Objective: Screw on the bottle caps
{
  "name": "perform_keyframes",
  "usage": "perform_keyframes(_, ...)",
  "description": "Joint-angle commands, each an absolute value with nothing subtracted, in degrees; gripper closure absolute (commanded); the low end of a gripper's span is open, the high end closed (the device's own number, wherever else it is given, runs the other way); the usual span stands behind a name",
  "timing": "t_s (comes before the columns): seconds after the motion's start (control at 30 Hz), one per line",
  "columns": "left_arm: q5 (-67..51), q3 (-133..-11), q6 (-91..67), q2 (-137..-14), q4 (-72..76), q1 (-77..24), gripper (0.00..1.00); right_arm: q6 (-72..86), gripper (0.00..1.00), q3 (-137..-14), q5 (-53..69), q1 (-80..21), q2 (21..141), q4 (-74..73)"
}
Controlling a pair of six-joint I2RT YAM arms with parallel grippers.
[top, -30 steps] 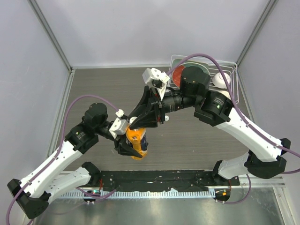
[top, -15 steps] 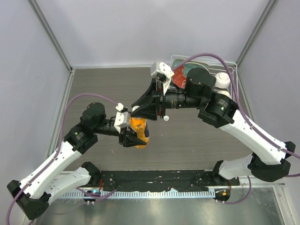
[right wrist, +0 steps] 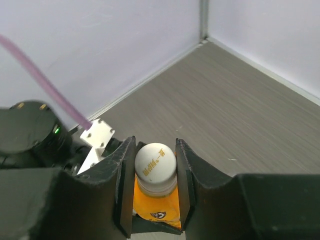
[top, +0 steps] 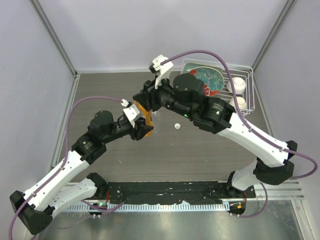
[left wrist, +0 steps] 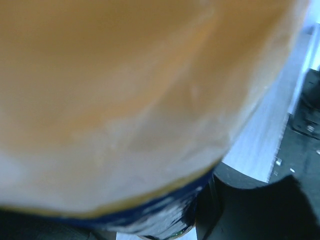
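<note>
The orange bottle (top: 143, 108) hangs above the table's middle, gripped by both arms. My left gripper (top: 141, 128) is shut on its body, which fills the left wrist view as an orange blur (left wrist: 125, 90) beside one dark finger (left wrist: 250, 207). My right gripper (right wrist: 155, 145) is shut on the cream cap (right wrist: 155, 161), which sits on the neck of the orange bottle (right wrist: 159, 206). In the top view the right gripper (top: 148, 101) covers the bottle's top. A second small white cap (top: 176, 126) lies loose on the table just right of the bottle.
A white wire rack (top: 251, 87) stands at the back right. It holds a red-and-teal plate (top: 209, 77) and two white balls (top: 238, 85). Grey walls close in the table on three sides.
Both arms have carried the orange bottle away from the near edge toward the table's middle. The right wrist has turned around the cap, and its jaws have opened slightly.
</note>
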State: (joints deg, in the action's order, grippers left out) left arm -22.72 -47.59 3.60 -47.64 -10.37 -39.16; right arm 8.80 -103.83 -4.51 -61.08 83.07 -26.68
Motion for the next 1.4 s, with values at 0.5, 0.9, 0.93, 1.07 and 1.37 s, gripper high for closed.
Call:
perform_keyframes(0.5,-10.80,-44.12,6.68,-43.42,3.34,-39.99,1.00,9.58,0.40,-121.65,-21.30,-69.52,93.62,-32.79)
perform_keyframes(0.9,-43.44,-46.66,1.93,-44.12,-3.85,-39.90,1.00,7.04,0.32,-108.55,11.75,-61.53,75.33,-30.77)
perform_keyframes(0.93,-46.55,-47.10,2.02,-44.38,-5.09,-39.90,1.00,6.51,0.33,-106.89,13.87,-61.44,74.71,-30.33)
perform_keyframes(1.07,-60.01,-48.69,2.55,-45.17,-8.78,-39.90,1.00,4.48,0.34,-103.28,23.01,-61.52,73.13,-28.83)
perform_keyframes(1.37,-68.99,-50.89,3.96,-46.76,-13.27,-39.90,1.00,4.66,0.36,-99.23,31.64,-61.52,71.54,-23.47)
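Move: The right hand's fingertips are already closed on the white cap. The orange bottle's middle lies about 9 cm below them and 2 cm back, level left to right. The clear bottle stands on the table some 11 cm ahead, 2 cm right and 30 cm below; the loose cap lies about 14 cm ahead, 14 cm right and 40 cm down. From the left hand, which already holds the orange bottle low, the white cap is about 13 cm up, 3 cm ahead and 1 cm left. Forward and left together at first, some 5 cm, the right fingers twist the white cap about 20 degrees clockwise while the left hand turns the gripped orange bottle as much counter-clockwise. The right fingers then open off the cap. Both hands swing back past their start, the right arching up and rightward before sinking with open fingers around the cap and winding back counter-clockwise, the left winding the bottle back clockwise. ##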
